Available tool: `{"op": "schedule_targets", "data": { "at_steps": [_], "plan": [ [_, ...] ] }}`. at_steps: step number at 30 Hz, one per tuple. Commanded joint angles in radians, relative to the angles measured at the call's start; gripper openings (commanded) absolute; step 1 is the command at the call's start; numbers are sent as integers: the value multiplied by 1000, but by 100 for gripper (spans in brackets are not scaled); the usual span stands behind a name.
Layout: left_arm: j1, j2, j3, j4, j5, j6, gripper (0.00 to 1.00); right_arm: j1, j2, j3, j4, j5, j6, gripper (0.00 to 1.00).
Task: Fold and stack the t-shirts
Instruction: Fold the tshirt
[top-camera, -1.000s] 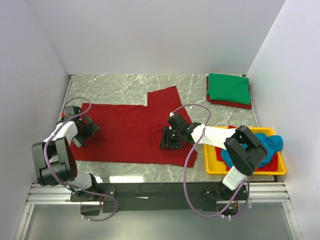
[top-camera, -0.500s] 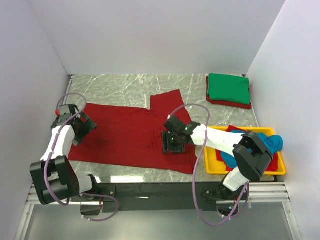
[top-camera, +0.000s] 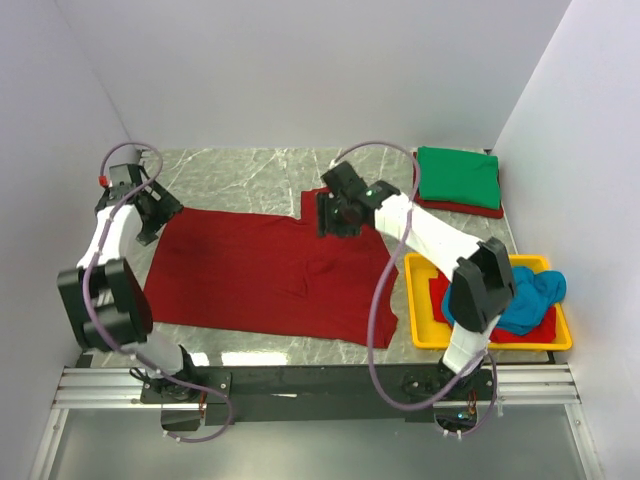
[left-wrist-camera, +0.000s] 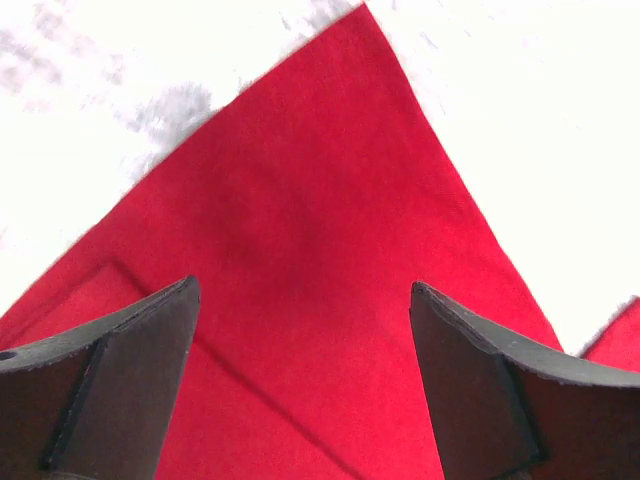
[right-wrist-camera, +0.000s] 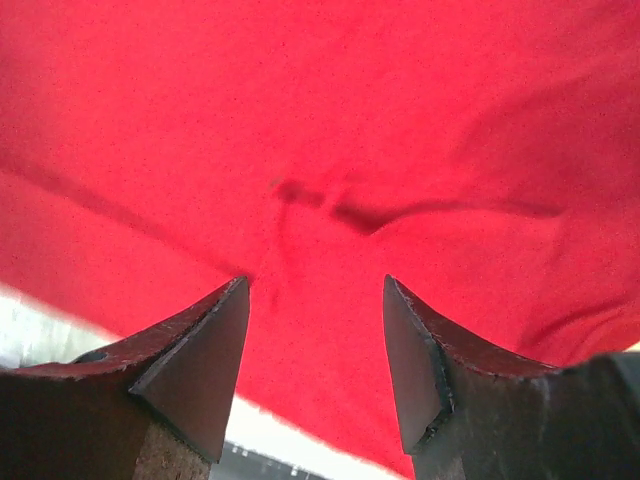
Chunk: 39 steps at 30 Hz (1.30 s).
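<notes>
A dark red t-shirt (top-camera: 260, 275) lies spread flat across the marble table. My left gripper (top-camera: 156, 214) hovers open over the shirt's far left corner, whose red cloth (left-wrist-camera: 320, 250) fills the left wrist view between the wide-apart fingers (left-wrist-camera: 130, 380). My right gripper (top-camera: 332, 214) stands open over the far sleeve; red cloth (right-wrist-camera: 330, 150) with a small crease lies below its fingers (right-wrist-camera: 200, 370). A folded green t-shirt (top-camera: 458, 176) rests on a folded dark red one (top-camera: 455, 208) at the far right. A teal t-shirt (top-camera: 530, 295) is bunched in the tray.
The yellow plastic tray (top-camera: 480, 343) sits at the near right and also holds red cloth (top-camera: 440, 298) under the teal shirt. White walls close in the table on the left, back and right. Purple cables loop from both arms.
Both arms have swung away from me: the left gripper from the shirt's near-left side to its far left corner, the right gripper from the shirt's middle to the far sleeve.
</notes>
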Motion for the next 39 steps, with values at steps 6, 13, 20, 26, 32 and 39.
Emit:
{"op": "schedule_targets", "data": {
  "at_steps": [6,13,20,26,32,39],
  "plan": [
    [4,169,111,96,-26,-30,90,-216,171,181,92,-14,-57,63],
    [2,290,193,117,-44,-30,89,-328,365,383,185,-16,-66,62],
    [4,371,266,123,-49,-19,89,-377,593,620,222,-26,-68,61],
    [4,414,305,116,-52,-7,89,-408,685,709,267,-85,-19,59],
    [2,433,323,110,-52,9,89,-408,735,756,250,-68,-14,59],
    [4,434,314,111,-46,10,88,-411,761,769,215,-36,-17,59]
  ]
}}
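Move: From the left hand, the red t-shirt's far left corner lies about 12 cm ahead, 2 cm left and 11 cm below; the shirt's near left corner is some 21 cm back and 2 cm left. From the right hand, the far right corner of the shirt's jutting flap is roughly 30 cm ahead, 10 cm right and 13 cm down. The flap's left corner lies about 24 cm ahead and 8 cm left, the green t-shirt 29 cm ahead and 37 cm right. Forward over the red shirt, the right hand sweeps nearly 30 cm with some rightward travel, sinking mostly late towards the flap's far right corner while turning about 20 degrees clockwise and tipping its fingers outward. The left hand sinks, then reaches forward and slightly left to the far left corner. Both slow to hover just above the cloth, fingers still open. ##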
